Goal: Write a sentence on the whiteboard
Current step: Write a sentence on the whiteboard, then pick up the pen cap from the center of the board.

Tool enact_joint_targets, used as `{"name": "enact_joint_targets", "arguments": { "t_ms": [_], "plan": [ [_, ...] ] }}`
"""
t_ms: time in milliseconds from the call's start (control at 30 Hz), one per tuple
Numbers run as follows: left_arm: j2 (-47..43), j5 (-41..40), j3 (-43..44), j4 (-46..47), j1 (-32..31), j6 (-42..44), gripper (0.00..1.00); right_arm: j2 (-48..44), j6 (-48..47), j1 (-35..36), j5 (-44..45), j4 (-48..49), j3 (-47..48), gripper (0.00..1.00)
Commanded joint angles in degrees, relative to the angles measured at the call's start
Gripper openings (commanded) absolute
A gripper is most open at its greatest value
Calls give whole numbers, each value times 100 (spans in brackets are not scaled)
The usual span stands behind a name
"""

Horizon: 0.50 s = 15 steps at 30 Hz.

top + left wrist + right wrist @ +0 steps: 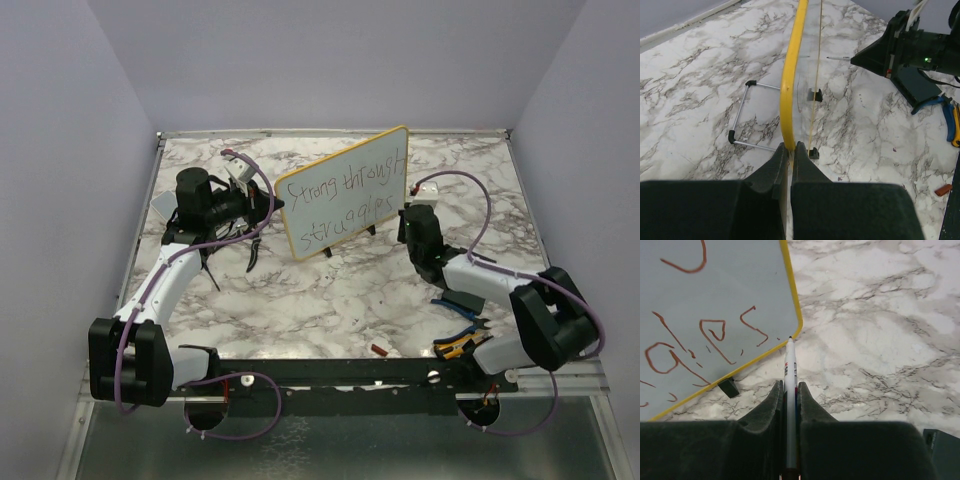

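The whiteboard (345,195) stands tilted on small black feet at mid-table, yellow-framed. The sentence (345,185) runs over it in two lines of thin dark handwriting. My left gripper (274,203) is shut on the board's left edge. In the left wrist view its fingertips (790,146) pinch the yellow frame (790,75). My right gripper (789,385) is shut on a white marker (790,362). The marker's tip sits just off the board's lower right corner (795,327), beside the last letters (715,335), without touching the writing surface.
Blue- and yellow-handled hand tools (462,345) lie by the right arm's base. A small red piece (380,350) rests at the near edge. A dark square slab (914,85) lies under the right arm. A wire stand (740,120) props the board from behind.
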Motion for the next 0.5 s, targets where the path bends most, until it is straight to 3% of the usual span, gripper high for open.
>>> {"name": "enact_joint_targets", "arguments": {
  "t_ms": [0, 67, 200, 467],
  "plan": [
    [-116, -191, -44, 3, 9, 57, 7, -928, 297, -16, 368, -753, -175, 1],
    [-117, -207, -41, 7, 9, 43, 15, -1284, 279, -14, 288, -924, -243, 1],
    [-149, -255, -58, -6, 9, 47, 21, -1818, 270, -12, 123, -1095, -336, 1],
    [-221, -363, -68, -57, 10, 43, 38, -2078, 320, -17, 38, -1186, -340, 1]
  ]
}}
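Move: The whiteboard's left edge is between the left fingers, its middle some 13 cm to that hand's right, 6 cm ahead and 4 cm lower. For the right hand, holding the marker, the dot after "struggles" lies about 8 cm ahead, 1 cm left and 5 cm below. The final "s" is about 8 cm ahead, 4 cm left and 3 cm below that hand; the board's right black foot about 4 cm ahead, 7 cm left and 8 cm below. The whiteboard's left edge is let go: the left fingers, shut on the frame, open to about a third of their range while that hand stays practically in place. Meanwhile the right hand, already off the board and still pinching the marker, rises quickly some 7 cm, drawing back about 3.5 cm and a little right, away from the lower right corner and easing off, its fingers tipping up about 5 to 10 degrees. ##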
